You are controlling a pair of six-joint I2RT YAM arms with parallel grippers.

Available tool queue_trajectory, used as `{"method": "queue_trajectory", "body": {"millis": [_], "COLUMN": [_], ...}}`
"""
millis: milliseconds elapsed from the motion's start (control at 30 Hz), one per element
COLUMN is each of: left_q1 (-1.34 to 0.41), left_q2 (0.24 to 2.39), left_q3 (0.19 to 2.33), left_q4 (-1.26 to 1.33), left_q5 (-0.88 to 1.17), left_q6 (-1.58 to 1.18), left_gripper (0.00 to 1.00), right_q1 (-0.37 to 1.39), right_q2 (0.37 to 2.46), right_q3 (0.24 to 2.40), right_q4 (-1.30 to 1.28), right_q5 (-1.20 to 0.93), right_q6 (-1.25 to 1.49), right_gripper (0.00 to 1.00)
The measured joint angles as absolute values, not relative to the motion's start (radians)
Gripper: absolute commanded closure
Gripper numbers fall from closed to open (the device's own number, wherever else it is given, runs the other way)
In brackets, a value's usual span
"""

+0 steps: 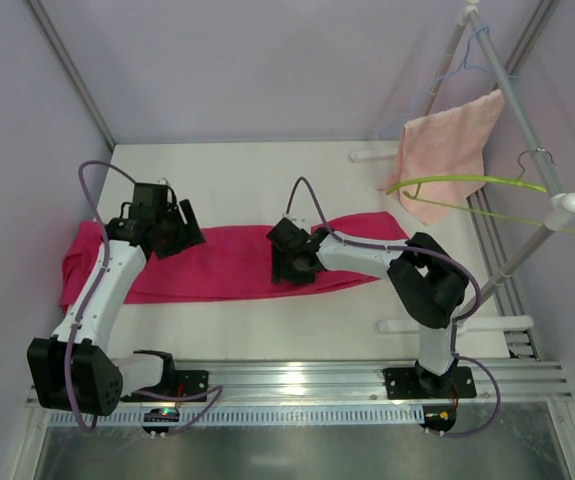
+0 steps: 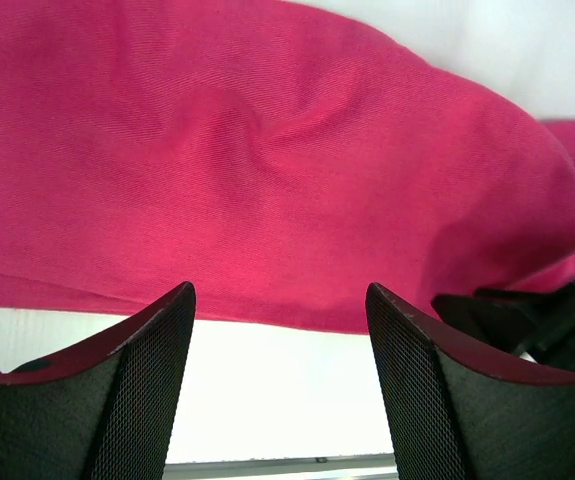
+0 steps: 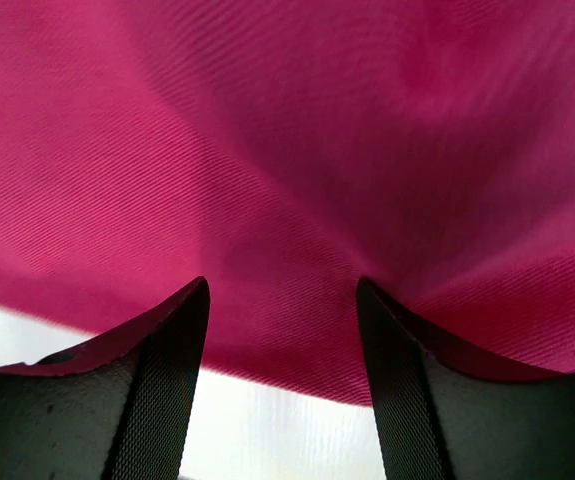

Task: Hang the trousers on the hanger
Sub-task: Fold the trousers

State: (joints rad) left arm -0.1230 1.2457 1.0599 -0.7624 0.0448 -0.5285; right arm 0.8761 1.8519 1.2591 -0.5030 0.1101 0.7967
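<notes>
The magenta trousers [image 1: 229, 262] lie flat across the middle of the white table [image 1: 257, 180], stretched from left to right. My left gripper [image 1: 179, 236] hovers over their left part. It is open, and in the left wrist view [image 2: 279, 300] its tips sit just above the cloth's near edge [image 2: 267, 150], holding nothing. My right gripper [image 1: 293, 264] is low over the middle of the trousers. It is open too [image 3: 282, 290], its fingertips at the fabric [image 3: 287, 130] near the hem. The lime-green hanger [image 1: 467, 182] hangs on the rack at the right.
A slanted white rack pole [image 1: 522, 115] stands at the right, carrying a pale salmon towel [image 1: 452, 145] and a light-blue wire hanger [image 1: 445, 85]. The rack's white foot bars [image 1: 447, 325] rest on the table. A metal rail [image 1: 307, 382] runs along the near edge.
</notes>
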Motion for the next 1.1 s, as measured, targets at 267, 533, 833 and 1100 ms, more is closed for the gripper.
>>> {"method": "queue_trajectory", "body": {"millis": [267,533,833,1100], "left_q1": [-0.123,-0.123,-0.116,0.094], "left_q2": [1.171,1.203,1.281,1.364], "left_q3": [1.052,0.999,1.045,1.099], "left_q4": [-0.776,-0.764,-0.770,-0.791], "left_q5": [-0.036,-0.024,-0.026,-0.099], "left_q6": [-0.506,-0.518,-0.502,-0.470], "left_gripper": [0.27,0.27,0.27,0.30], "right_q1": [0.840,0.629,0.608,0.841], "right_q2": [1.874,1.742,1.707,1.785], "right_q3": [1.216,1.049,1.042,1.370], "right_q4": [-0.454,-0.442,-0.579,-0.592], "right_q5": [0.159,0.202,0.312,0.262], "right_q6": [0.829,0.876,0.804,0.608], "right_gripper": [0.38,0.39,0.36,0.36]}}
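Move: The right hand is just above the trousers' front part, the cloth some 2 cm below; their right end lies about 22 cm to its right and 8 cm ahead. The pink cloth hangs roughly 30 cm right and 20 cm ahead, the rack foot about 37 cm right and 11 cm back. For the left hand, the trousers' left end lies about 25 cm left, level with it and some 13 cm below, their right end about 46 cm right and 5 cm ahead. With its fingers left open, the right hand presses about 2 cm down onto the trousers and drags them right some 16 cm, edging forward and turning clockwise, then rises and swings back left nearly to where it began. The left hand hovers open, then heads some 9 cm left towards the trousers' left end. ##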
